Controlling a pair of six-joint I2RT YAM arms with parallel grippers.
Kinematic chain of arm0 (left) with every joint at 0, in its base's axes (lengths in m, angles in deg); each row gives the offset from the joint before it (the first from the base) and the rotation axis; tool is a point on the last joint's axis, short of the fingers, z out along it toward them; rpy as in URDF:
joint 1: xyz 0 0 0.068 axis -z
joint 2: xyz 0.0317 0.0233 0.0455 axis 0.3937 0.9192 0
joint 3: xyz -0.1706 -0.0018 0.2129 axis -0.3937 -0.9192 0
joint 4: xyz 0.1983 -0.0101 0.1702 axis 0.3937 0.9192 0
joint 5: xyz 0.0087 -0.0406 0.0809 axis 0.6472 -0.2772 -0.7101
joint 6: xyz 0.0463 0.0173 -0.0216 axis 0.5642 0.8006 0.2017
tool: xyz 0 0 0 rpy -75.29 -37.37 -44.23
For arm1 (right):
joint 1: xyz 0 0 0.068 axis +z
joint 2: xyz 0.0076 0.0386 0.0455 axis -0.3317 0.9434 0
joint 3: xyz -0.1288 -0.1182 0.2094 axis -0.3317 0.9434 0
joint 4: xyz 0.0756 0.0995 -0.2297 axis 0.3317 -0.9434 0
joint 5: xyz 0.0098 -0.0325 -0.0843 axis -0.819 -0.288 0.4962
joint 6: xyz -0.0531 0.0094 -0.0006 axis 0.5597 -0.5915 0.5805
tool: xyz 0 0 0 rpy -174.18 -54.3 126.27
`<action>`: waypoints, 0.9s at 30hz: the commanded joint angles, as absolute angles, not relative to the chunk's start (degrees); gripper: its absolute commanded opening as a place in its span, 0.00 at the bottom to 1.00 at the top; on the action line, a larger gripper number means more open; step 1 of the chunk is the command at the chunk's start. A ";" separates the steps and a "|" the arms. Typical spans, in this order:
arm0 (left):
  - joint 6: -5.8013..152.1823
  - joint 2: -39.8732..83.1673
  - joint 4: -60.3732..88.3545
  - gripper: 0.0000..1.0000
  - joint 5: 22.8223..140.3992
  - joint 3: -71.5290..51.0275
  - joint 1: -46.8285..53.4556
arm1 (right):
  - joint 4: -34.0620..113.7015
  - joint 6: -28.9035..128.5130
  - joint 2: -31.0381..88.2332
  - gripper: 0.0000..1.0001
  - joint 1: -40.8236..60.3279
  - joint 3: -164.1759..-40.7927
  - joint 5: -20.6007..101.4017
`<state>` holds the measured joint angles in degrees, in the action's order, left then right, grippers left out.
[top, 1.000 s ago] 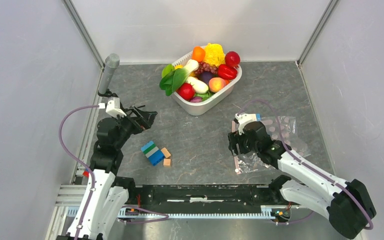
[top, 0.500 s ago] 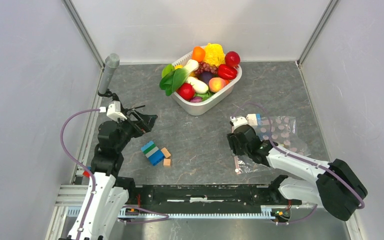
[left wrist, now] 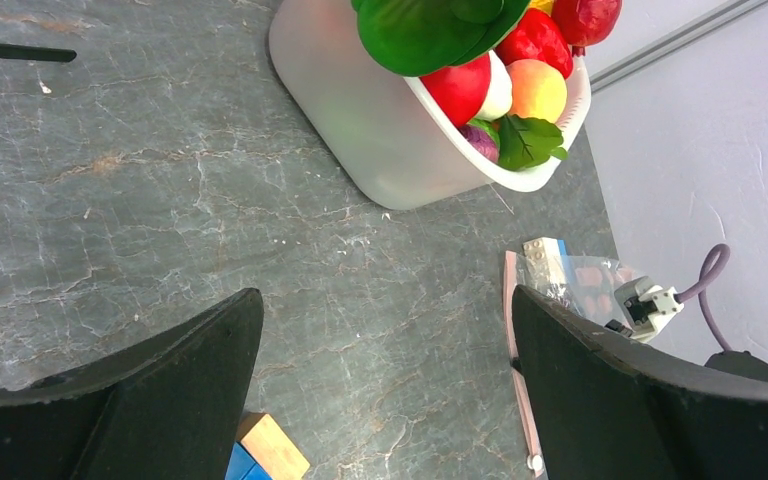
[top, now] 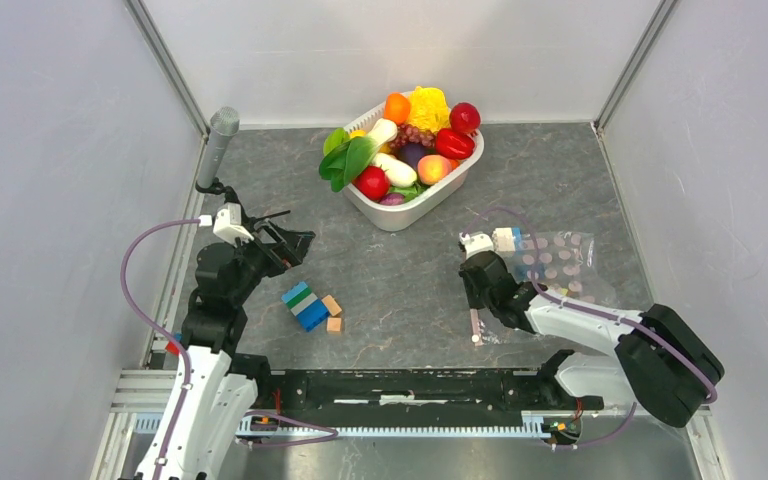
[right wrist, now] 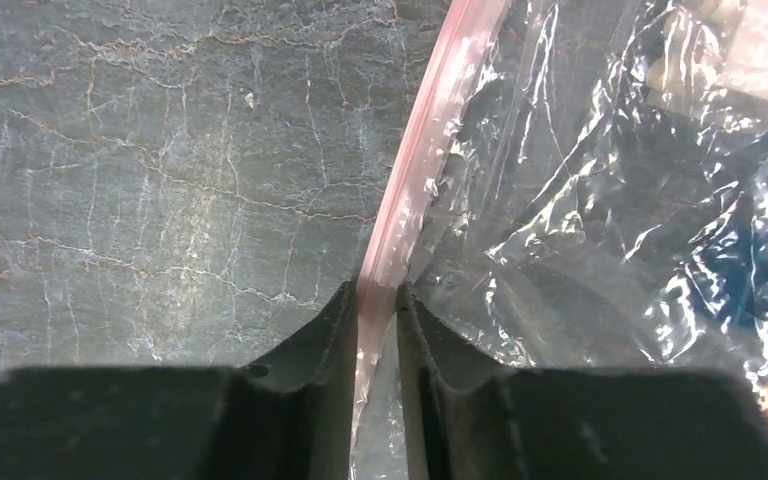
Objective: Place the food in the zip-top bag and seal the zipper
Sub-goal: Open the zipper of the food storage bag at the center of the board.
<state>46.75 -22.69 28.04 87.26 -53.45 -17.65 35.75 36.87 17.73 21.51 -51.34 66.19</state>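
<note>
The toy food (top: 407, 150) is heaped in a white basket (top: 400, 214) at the back centre; it also shows in the left wrist view (left wrist: 480, 70). The clear zip-top bag (top: 560, 272) lies flat at the right, and shows in the right wrist view (right wrist: 610, 200). Its pale pink zipper (right wrist: 415, 180) runs along the bag's left edge (top: 475, 320). My right gripper (right wrist: 376, 300) is down on the table, its jaws closed on the zipper strip. My left gripper (left wrist: 380, 350) is open and empty, held above the table left of centre.
Blue, green and tan building blocks (top: 310, 305) lie near the left arm. A grey cylinder (top: 216, 148) stands at the back left. Enclosure walls close in on the left, back and right. A black rail (top: 410, 385) runs along the near edge.
My right gripper has lowered and shifted slightly toward the zipper, its arm folding closer to the table. The left arm has barely moved.
</note>
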 commanded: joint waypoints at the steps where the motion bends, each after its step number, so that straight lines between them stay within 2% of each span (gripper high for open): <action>1: 46.37 -22.87 27.81 1.00 87.46 -53.07 -17.91 | 36.28 36.64 17.58 0.17 21.74 -49.86 67.29; 5: 46.23 -22.35 27.26 1.00 88.46 -53.49 -17.91 | 36.70 36.89 17.22 0.01 21.67 -49.66 66.96; 6: 46.26 -22.23 27.25 1.00 88.57 -53.59 -17.91 | 36.70 37.07 16.99 0.00 21.66 -49.68 66.77; 16: 46.63 -21.64 26.43 1.00 90.53 -54.48 -17.91 | 42.45 37.61 8.21 0.00 21.67 -47.51 59.06; 20: 46.98 -20.63 24.96 1.00 93.64 -54.56 -17.91 | 45.42 37.39 5.49 0.00 21.67 -46.90 52.73; 27: 46.56 -18.52 21.94 0.98 99.51 -56.26 -17.85 | 47.66 35.51 2.35 0.00 21.65 -46.30 48.81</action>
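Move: My right fingers, about a third open, straddle the pink zipper strip roughly midway along, its edge about 1 cm below my hand point. From there the white zipper slider is some 8 cm back and 1 cm right; a white-and-blue block lies about 10 cm ahead and 8 cm right. From my open left hand the strip's middle is about 31 cm right, 2 cm back and 20 cm down, and the coloured blocks are 4 cm back, 2 cm left, 20 cm down. I shut my right fingers on the zipper strip where they straddle it, then lift it about 5 cm while carrying it about as far left, rolling the hand some 20 degrees so that its left side rises and turning a little counter-clockwise. My left hand, still wide open, starts towards the strip, easing about 2 cm right and 2 cm down. ##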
